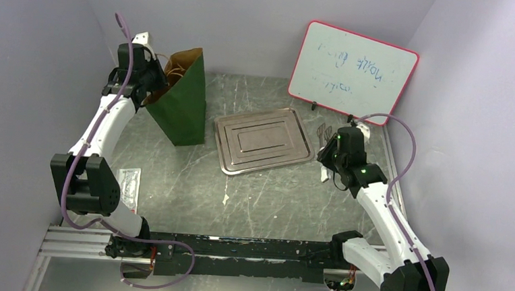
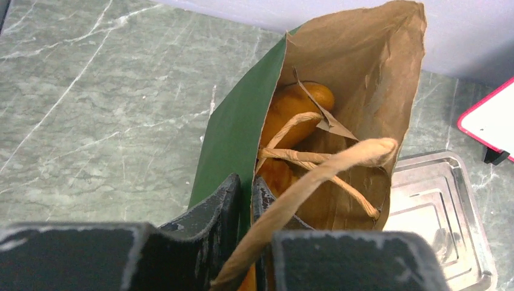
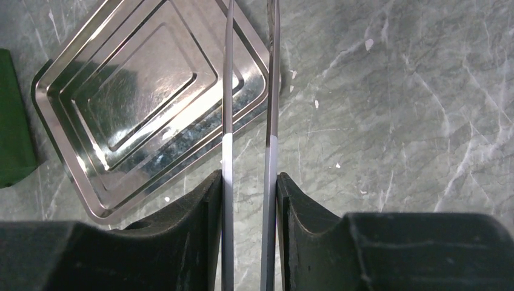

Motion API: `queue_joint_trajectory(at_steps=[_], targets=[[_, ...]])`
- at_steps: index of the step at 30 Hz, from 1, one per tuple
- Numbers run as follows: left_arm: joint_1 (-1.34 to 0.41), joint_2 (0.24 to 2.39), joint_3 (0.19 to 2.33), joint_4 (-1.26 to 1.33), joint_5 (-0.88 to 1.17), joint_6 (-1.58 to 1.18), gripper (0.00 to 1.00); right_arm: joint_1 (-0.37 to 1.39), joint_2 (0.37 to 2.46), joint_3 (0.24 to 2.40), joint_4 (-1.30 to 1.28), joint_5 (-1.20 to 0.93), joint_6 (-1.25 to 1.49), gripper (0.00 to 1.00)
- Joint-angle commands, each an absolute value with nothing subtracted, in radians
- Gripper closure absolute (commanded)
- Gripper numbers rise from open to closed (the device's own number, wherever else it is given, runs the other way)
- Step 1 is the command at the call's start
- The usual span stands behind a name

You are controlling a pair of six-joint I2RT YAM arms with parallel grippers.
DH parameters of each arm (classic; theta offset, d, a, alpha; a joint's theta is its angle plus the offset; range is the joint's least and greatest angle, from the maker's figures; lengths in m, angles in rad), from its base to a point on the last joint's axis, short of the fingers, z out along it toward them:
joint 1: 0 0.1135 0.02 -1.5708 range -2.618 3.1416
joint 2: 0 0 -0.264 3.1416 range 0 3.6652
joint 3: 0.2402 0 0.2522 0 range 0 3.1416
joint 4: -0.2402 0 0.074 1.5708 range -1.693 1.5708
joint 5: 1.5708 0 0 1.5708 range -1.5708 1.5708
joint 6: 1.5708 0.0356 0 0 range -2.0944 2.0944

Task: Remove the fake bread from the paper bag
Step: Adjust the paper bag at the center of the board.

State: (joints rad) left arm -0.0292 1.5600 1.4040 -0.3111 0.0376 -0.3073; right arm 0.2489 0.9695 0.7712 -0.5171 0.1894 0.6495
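The paper bag (image 1: 183, 104) stands upright at the back left, dark green outside and brown inside. My left gripper (image 1: 152, 78) is at its top rim. In the left wrist view the left gripper (image 2: 245, 185) is shut on the bag's green side wall (image 2: 236, 127), one finger outside and one inside. Orange-brown fake bread (image 2: 291, 109) lies inside the bag, partly hidden by the tan cord handles (image 2: 339, 160). My right gripper (image 3: 248, 182) is part open around the two arms of the metal tongs (image 3: 270, 91), held above the table by the tray's right edge (image 1: 325, 153).
A flat silver tray (image 1: 297, 117) lies mid-table, right of the bag. A whiteboard with a red rim (image 1: 354, 70) leans at the back right. A small clear packet (image 1: 129, 185) lies near the left arm. Walls close in on three sides.
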Motion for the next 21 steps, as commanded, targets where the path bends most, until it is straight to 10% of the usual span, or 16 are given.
queue_joint_trajectory(at_steps=[1,21], targets=[[-0.014,1.575,1.377,-0.32,0.028,-0.315,0.93,0.254,0.967,0.814,-0.471,0.185,0.65,0.67],[-0.013,1.513,1.462,-0.014,-0.026,-0.251,0.93,0.259,0.939,0.805,-0.472,0.166,0.661,0.67]])
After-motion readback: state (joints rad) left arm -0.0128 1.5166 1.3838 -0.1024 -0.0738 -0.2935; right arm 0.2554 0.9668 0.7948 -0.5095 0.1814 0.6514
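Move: Some 8 cm to the right of the left hand and about 11 cm below it is the middle of the paper bag, level with it fore and aft; its near-left rim is already between the shut fingers. The fake bread inside lies roughly 5 cm ahead, 6 cm right and 12 cm down. The tray is about 36 cm right, 5 cm back and 24 cm down. From the right hand the bag is some 46 cm left, 17 cm ahead and 3 cm lower. Drawing left about 3 cm with a slight dip, the left hand then climbs roughly 6 cm and creeps forward, up and away from the bag's rim, its fingertips tilting up some 15 degrees. The fingers stay shut, but the rim comes free of them; the rope handle still loops across the gripper. ##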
